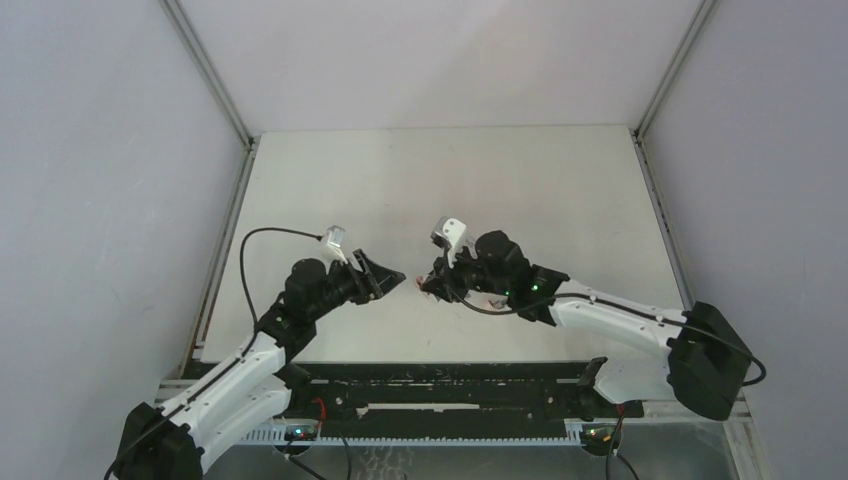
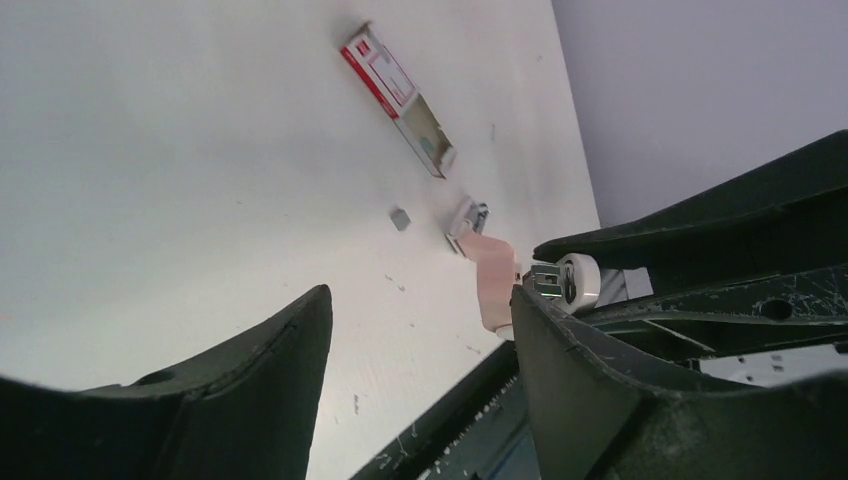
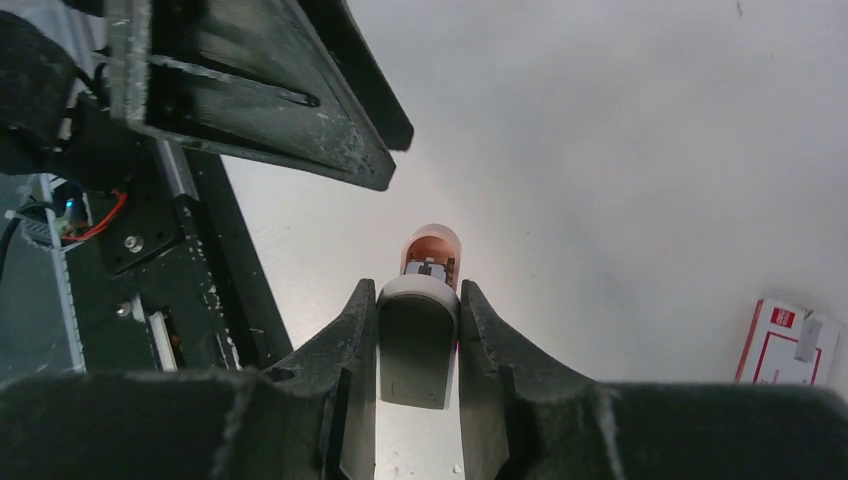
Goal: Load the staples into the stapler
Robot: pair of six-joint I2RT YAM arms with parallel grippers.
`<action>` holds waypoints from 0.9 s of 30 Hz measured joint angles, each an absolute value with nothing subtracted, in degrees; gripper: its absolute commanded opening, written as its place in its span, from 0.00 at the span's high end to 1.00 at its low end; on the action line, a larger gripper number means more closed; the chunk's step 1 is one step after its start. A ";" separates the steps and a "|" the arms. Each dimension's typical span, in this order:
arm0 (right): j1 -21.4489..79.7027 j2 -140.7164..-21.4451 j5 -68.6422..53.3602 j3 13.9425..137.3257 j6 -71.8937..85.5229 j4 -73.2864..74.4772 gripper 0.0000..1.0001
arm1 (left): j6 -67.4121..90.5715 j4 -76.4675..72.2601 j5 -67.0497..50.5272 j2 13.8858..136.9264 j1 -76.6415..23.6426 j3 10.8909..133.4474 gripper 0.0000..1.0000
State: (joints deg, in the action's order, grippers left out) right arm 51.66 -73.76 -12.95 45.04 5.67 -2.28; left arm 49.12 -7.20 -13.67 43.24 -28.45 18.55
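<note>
My right gripper (image 3: 418, 296) is shut on the stapler (image 3: 420, 330), a stubby mini stapler. Its pale base is pinched between the two fingers and its pink nose (image 3: 432, 248) pokes out past the tips. In the left wrist view the same stapler (image 2: 495, 282) hangs well above the table beside my left gripper (image 2: 420, 300), which is open and holds nothing. From above, the two grippers (image 1: 392, 280) (image 1: 433, 284) face each other tip to tip near the table's front. The staples (image 2: 400, 218), a small grey block, lie loose on the table beyond the stapler, near their red-labelled box (image 2: 392, 88).
The staple box (image 3: 788, 345) lies flat at the right of the right wrist view. A small metal and pink piece (image 2: 467, 218) sits on the table just behind the held stapler. The black front rail (image 1: 440, 385) runs along the near table edge. Grey walls (image 1: 100, 200) enclose the table.
</note>
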 measured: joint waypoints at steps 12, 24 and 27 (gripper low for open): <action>51.33 -65.25 -18.61 37.10 2.07 -13.06 1.00 | 50.68 -9.85 -25.15 46.98 -29.71 20.21 0.29; 51.35 -64.95 -19.62 37.10 0.51 -14.13 1.00 | 53.65 -15.79 -26.11 50.19 -32.93 20.82 0.30; 51.33 -64.73 -19.51 37.10 0.12 -14.44 1.00 | 54.30 -16.25 -25.69 50.06 -32.95 20.82 0.31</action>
State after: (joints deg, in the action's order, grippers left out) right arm 51.33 -64.73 -19.51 37.10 0.12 -14.44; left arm 54.30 -16.25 -25.69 50.06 -32.95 20.82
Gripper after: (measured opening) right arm 0.255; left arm 0.701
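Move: The stapler, already pinched in the right hand and jutting 2 or 3 cm to its left, lies about 9 cm right and 1 cm back of the open left hand, at about its height; the left gripper is roughly 12 cm to the right hand's left, 1 cm ahead. From the right hand, 12 cm down on the table, lie the loose staples, 5 cm right and 2 cm ahead, the second stapler, 11 cm right, level fore and aft, and the staple box, 8 cm right and 8 cm ahead. The left hand, fingers staying wide open, swings about 5 cm right towards the pink end of the held stapler, drawing back some 3 cm and rising nearly as much while it turns about 15 degrees clockwise. The right hand keeps its pinch and goes on lifting the stapler about 4 cm, easing back 2 cm and bringing its downward-slanting fingertips up towards level, so that the pink end comes close beside the left gripper's near fingertip, where contact can't be made out. ##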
